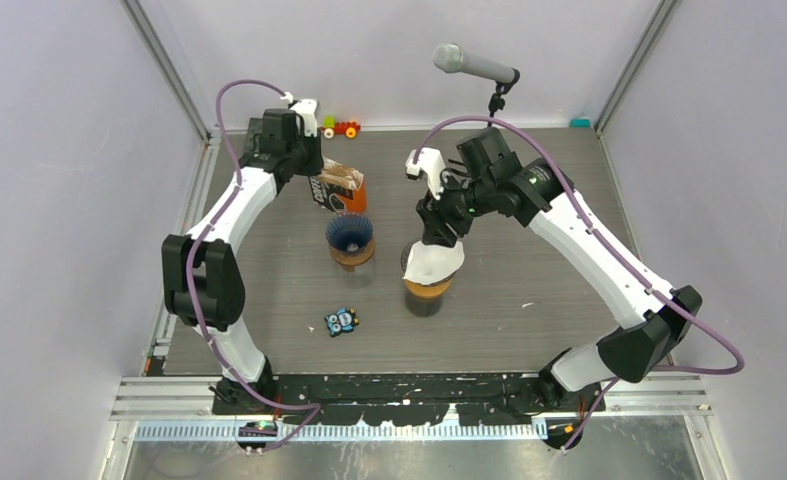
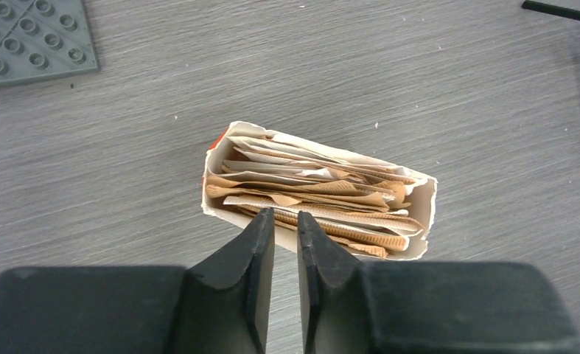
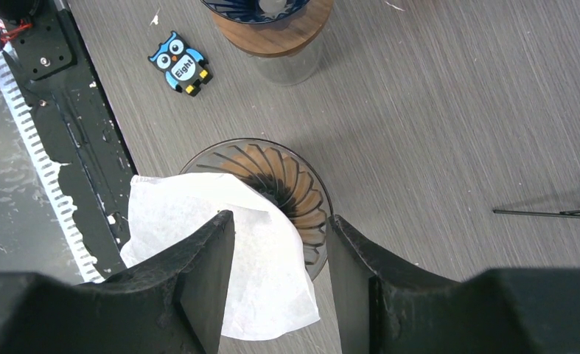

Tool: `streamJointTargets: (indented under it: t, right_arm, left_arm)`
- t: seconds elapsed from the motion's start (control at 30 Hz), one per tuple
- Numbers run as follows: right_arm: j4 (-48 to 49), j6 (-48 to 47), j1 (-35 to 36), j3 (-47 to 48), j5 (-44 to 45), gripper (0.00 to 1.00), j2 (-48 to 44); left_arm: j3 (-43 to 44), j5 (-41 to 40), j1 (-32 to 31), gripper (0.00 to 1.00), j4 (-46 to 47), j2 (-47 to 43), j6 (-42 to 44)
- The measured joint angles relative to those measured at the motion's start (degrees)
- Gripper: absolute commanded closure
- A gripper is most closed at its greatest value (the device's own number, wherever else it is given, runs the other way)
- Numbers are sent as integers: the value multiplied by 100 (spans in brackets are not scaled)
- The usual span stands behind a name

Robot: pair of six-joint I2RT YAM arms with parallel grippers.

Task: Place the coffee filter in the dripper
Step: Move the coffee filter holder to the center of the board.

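A white coffee filter (image 3: 191,210) lies crumpled over the near-right rim of a smoky ribbed dripper (image 3: 305,195), half in the cone and half hanging outside. My right gripper (image 3: 279,220) hovers just above it, open, one finger over the paper and the other over the far rim. From above, the filter (image 1: 435,261) covers the dripper (image 1: 427,288) under the right gripper (image 1: 435,236). My left gripper (image 2: 285,214) hangs over the edge of a torn box of brown filters (image 2: 323,188), its jaws a narrow gap apart with nothing between them.
A second dripper, blue on a wooden collar (image 1: 350,237), stands left of the first. A blue owl toy (image 1: 341,321) lies near the front. The filter box (image 1: 342,187) sits behind the blue dripper. A microphone on a stand (image 1: 475,66) and small toys (image 1: 341,127) are at the back. A grey studded plate (image 2: 29,37) lies nearby.
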Motion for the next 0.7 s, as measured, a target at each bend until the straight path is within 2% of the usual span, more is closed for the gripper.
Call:
streamJointTargets:
  t: [0.13,0.3,0.7]
  right_arm:
    - [0,2,0,28,2,46,63]
    - [-2,2,0,28,2,46,98]
    - [4,2,0,20,0,46,98]
  left_arm:
    - [-57,-101,33,67,-13,-11,-31]
    - [-101,-195,59,62,-55,-11,-275]
    - [-221,-201,238,60,-195,107,-942]
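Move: The orange filter box is just right of the left hand, its middle about 4 cm to the right, 2 cm ahead and 12 cm below. The blue dripper on its stand is some 13 cm back and 6 cm right of this hand. The studded plate lies about 17 cm ahead and 13 cm left, on the table. From the right hand, the box is roughly 24 cm ahead, 18 cm left and 20 cm lower. Down and to its left goes the left hand, sinking about 3 cm while sliding some 2 cm off to the left of the filter box. The nearly shut fingers spread to a bit under half open as the wrist swings about 10 degrees counter-clockwise and tips slightly further down; no contact with the box can be seen. ##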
